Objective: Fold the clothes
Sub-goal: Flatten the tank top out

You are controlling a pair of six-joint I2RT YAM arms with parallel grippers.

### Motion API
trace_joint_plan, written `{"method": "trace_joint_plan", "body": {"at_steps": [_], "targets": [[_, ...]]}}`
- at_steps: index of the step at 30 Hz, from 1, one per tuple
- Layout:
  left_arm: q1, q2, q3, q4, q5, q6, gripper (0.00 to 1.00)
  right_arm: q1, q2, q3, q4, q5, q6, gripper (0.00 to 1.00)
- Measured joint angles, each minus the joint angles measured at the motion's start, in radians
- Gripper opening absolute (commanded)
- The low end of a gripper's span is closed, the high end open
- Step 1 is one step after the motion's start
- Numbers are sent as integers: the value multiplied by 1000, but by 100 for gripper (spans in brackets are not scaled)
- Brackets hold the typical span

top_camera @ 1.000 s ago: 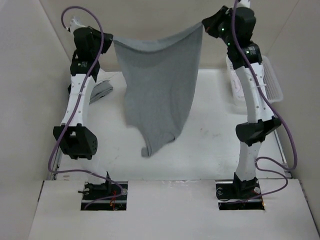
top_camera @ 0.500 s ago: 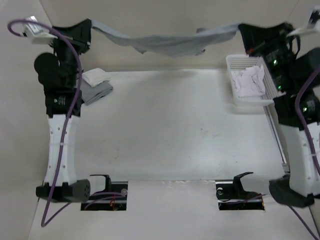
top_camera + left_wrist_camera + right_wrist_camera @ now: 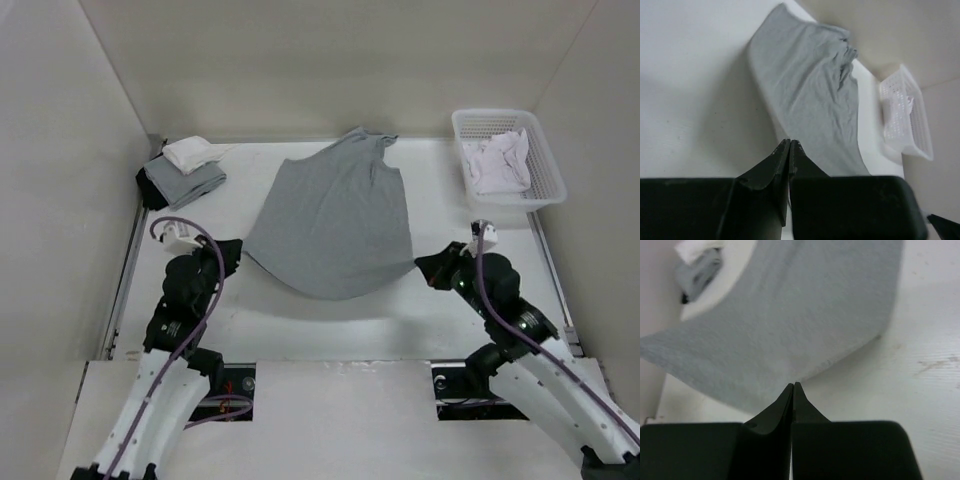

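The clothes (image 3: 335, 220), a plain grey sleeveless top, slope down to the white table from the held-up hem, only the far part resting on it, straps at the far end and rounded hem toward me. My left gripper (image 3: 237, 253) sits low at the hem's left corner, shut, its tips (image 3: 790, 142) meeting the fabric edge (image 3: 810, 85). At the hem's right corner my right gripper (image 3: 422, 267) is also shut, tips (image 3: 793, 385) pinched right at the edge of the cloth (image 3: 790, 305). The hem there stands slightly off the table and casts a shadow.
A white slotted basket (image 3: 545, 165) holding a crumpled white garment (image 3: 497, 160) stands at the far right. A folded pile of grey, black and white pieces (image 3: 185, 170) lies at the far left by the wall. Walls close in the table.
A second ago the top hung high between both raised grippers. Both arms have swung down and back toward me, and the top's far end now lies on the table, its hem still held up.
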Motion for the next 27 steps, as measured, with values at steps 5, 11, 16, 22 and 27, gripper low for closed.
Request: {"method": "trace_joint_plan", "body": {"at_steps": [5, 11, 16, 22, 27], "targets": [[-14, -105, 211, -103, -18, -6, 0, 232, -96, 262, -103, 151, -8, 0], [-55, 48, 745, -36, -19, 14, 0, 533, 55, 867, -105, 414, -202, 0], [-40, 171, 1028, 24, -23, 47, 0, 665, 224, 1229, -40, 603, -427, 0], [-9, 329, 1165, 29, -27, 82, 0, 647, 418, 1419, 24, 658, -618, 0], [50, 507, 1167, 31, -19, 93, 0, 357, 571, 1414, 17, 528, -601, 0]]}}
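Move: Both shut grippers hold the tank top by the two corners of its near edge. From the left hand the tank top's middle lies about 8 cm ahead, 19 cm to the right and some 10 below; from the right hand about 12 ahead, 15 to the left. Its shoulder end lies some 27 cm ahead and 27 right of the left hand. The folded pile is about 15 ahead and 17 left of that hand; the white basket about 23 ahead and 27 right of the right hand. Keep both grippers shut on the corners and whip them up together some 45 cm, drawing back about 10 cm and tilting the fingers upward by nearly 50 degrees. Then swing both hands forward again to about where they began, easing down a few centimetres at the end; let the right hand bow out to its right on the way up and return most of the way. ##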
